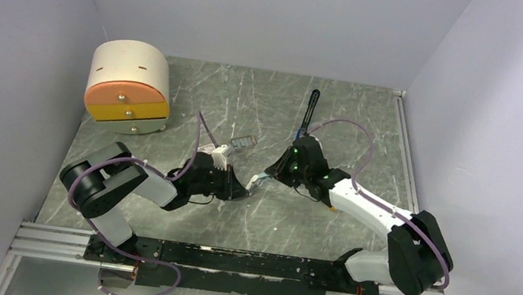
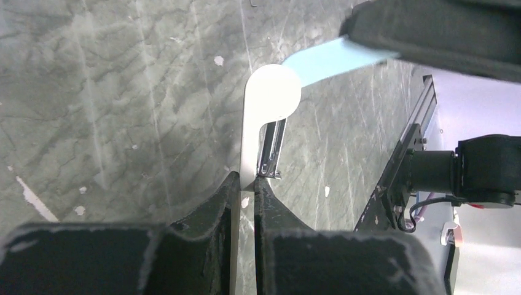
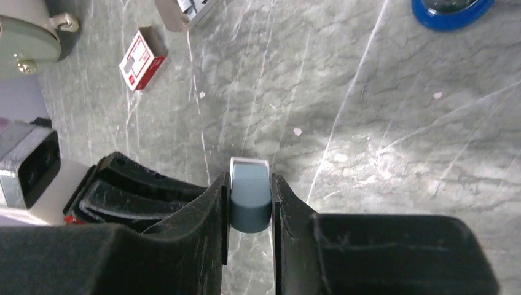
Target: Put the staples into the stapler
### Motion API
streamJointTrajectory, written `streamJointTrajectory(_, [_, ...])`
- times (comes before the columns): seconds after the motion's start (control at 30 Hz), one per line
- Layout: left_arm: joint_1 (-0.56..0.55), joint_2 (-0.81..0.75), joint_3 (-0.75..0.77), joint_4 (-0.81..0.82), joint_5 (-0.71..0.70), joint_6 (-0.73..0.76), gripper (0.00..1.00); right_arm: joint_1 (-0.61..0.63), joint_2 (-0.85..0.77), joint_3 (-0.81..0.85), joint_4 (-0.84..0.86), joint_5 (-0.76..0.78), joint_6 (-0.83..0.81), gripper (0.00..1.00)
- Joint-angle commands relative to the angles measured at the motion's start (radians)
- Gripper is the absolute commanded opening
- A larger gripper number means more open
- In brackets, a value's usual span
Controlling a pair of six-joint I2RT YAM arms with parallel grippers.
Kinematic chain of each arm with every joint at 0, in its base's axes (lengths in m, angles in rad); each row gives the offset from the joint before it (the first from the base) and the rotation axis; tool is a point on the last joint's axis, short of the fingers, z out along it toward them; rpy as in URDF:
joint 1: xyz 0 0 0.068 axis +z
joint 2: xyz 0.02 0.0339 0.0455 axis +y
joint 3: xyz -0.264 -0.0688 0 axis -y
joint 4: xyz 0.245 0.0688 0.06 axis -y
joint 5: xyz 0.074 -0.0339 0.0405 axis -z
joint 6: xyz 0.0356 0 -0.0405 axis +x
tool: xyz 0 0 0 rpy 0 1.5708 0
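A long, slim, dark thing with a blue end lies at the back of the table behind my right arm. The staples are a small grey ribbed rectangle lying between the two arms. My left gripper is shut on the stapler's thin white metal strip with a round end and a steel channel. That strip joins the stapler's pale-blue piece. My right gripper is shut on the pale-blue piece. The two grippers hold the stapler between them just above the table.
A red-and-white cardboard box lies left of the grippers, with an open tray beyond it. A round-topped drawer unit stands at the back left. A blue rounded edge shows at the right wrist view's top. The rail runs along the near edge.
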Motion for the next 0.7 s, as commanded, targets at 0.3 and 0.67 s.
streamJointTrajectory(0.3, [-0.026,0.020,0.004,-0.069,-0.013,0.057,0.05,-0.102,0.134,-0.013,0.172,-0.062,-0.134,0.31])
streamJointTrajectory(0.67, [-0.026,0.007,0.087,-0.245,-0.071,0.035,0.05,-0.101,0.162,-0.093,0.271,-0.172,-0.049,0.58])
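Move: The light-blue mini stapler stands open between the hands: its white end is pinched in the left fingers, its blue cover in the right. Its middle is about 2 cm back, 3 cm left and 2 cm below the right hand, and some 3 cm ahead, 2 cm right and 2 cm above the left. From the right hand, the grey staple tray lies 9 cm ahead, 8 cm left, and the big blue stapler 17 cm ahead, 8 cm right, both some 7 cm lower. The right hand first carries the blue cover about 1 cm forward, then sinks some 4 cm and creeps another centimetre forward, its fingers spreading to about half open so that they release the cover and end up standing around its end. The left hand keeps its pinch on the white end throughout and lowers it about 1.5 cm, tilting only slightly. ##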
